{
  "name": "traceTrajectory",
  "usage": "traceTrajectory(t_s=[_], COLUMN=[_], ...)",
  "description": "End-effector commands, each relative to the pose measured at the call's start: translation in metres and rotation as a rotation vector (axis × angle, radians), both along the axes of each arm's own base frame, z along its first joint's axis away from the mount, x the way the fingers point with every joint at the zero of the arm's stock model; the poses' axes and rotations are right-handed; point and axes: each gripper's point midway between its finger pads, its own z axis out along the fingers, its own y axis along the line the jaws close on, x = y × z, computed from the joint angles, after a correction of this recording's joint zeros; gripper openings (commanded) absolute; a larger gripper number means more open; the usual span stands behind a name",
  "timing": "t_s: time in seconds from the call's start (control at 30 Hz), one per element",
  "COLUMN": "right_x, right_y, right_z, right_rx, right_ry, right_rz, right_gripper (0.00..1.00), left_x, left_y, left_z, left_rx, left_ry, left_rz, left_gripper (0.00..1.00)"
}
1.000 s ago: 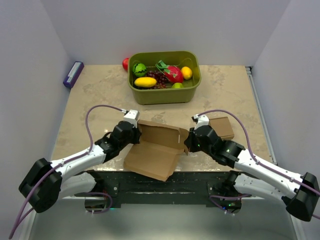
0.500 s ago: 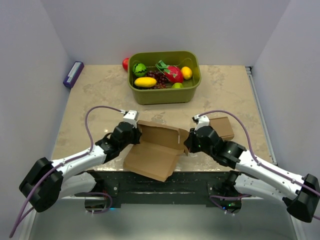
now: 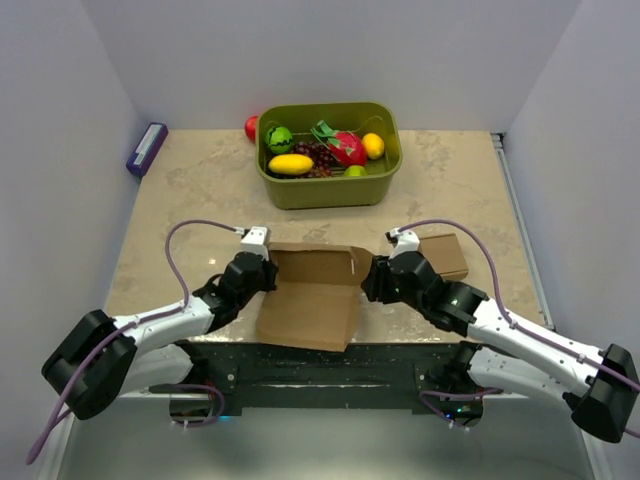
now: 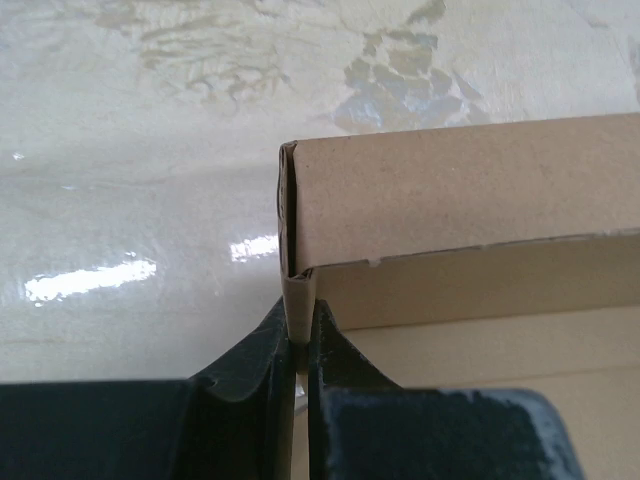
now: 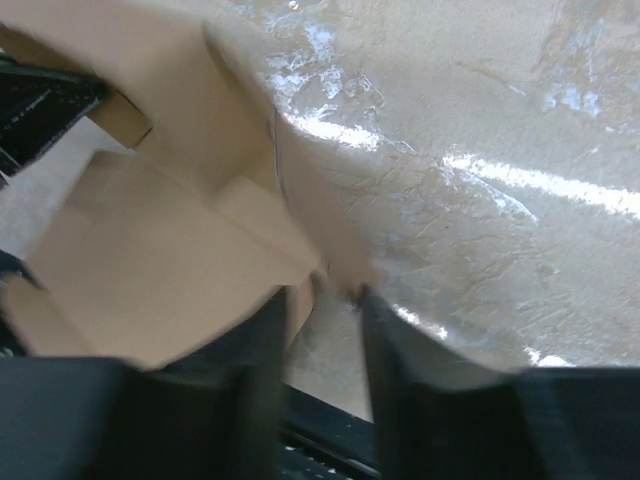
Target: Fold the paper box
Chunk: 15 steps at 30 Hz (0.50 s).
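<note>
The paper box (image 3: 310, 292), a wide brown cardboard piece with creased panels, lies near the table's front edge between both arms, its back panel standing up. My left gripper (image 3: 268, 274) is shut on the box's left edge. In the left wrist view the thin cardboard wall (image 4: 460, 190) runs right from the pinched corner, with the left gripper (image 4: 300, 338) clamped on it. My right gripper (image 3: 371, 281) sits at the box's right end with its jaws apart. The right wrist view is blurred: the right gripper (image 5: 335, 305) is open, and the cardboard flap (image 5: 180, 250) ends just at its right finger.
A small brown cardboard cube (image 3: 443, 255) sits just behind the right gripper. A green bin (image 3: 325, 192) of toy fruit stands at the back middle, a red ball (image 3: 250, 127) behind it. A purple-blue block (image 3: 147, 148) lies at the back left by the wall.
My right gripper has opened and let go of the box's right flap. The box has swung square to the table edge and lies flatter. The left gripper still pinches the left edge.
</note>
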Motion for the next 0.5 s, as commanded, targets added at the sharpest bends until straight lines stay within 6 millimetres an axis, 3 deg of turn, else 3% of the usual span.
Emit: traceTrajectory(t_s=[0.0, 0.23, 0.3, 0.33, 0.37, 0.47], right_x=[0.012, 0.013, 0.012, 0.011, 0.013, 0.014], right_y=[0.007, 0.012, 0.020, 0.026, 0.032, 0.042], right_z=[0.016, 0.020, 0.030, 0.036, 0.050, 0.064], right_rx=[0.058, 0.085, 0.125, 0.144, 0.176, 0.204], right_ry=[-0.033, -0.021, -0.013, -0.009, -0.017, -0.009], right_rz=[-0.043, -0.051, -0.034, -0.019, -0.009, 0.009], right_gripper=[0.61, 0.74, 0.75, 0.75, 0.75, 0.75], left_x=[0.019, 0.019, 0.015, 0.015, 0.012, 0.006], left_y=[0.015, 0.024, 0.021, 0.020, 0.020, 0.018], left_z=[0.014, 0.008, 0.005, 0.006, 0.005, 0.009], left_rx=[0.011, 0.041, 0.047, 0.042, 0.042, 0.021], left_ry=[-0.142, -0.186, -0.174, -0.176, -0.170, -0.165], left_rz=[0.107, 0.136, 0.113, 0.107, 0.098, 0.079], left_gripper=[0.00, 0.02, 0.14, 0.26, 0.32, 0.49])
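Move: Between the left fingertips, still pinched, is the left corner flap of the paper box's far wall, with the box floor's middle about 6 cm back and 8 cm right, some 4 cm below. The right hand has just freed the right corner flap, roughly 3 cm ahead and 1 cm left at its height; from that hand the box floor lies about 15 cm left, level fore-and-aft and 9 cm down, and the small carton 11 cm ahead, 15 cm right and 10 cm lower. Drawing the pinched flap about 1.5 cm left and 1 cm forward, the left hand tips its fingers up some 10 degrees and turns slightly counter-clockwise, then opens and lets go of the flap. The right fingers, already parted, spread wide while that hand stays nearly in place, then it shifts about 1.5 cm left and 1 cm up. ##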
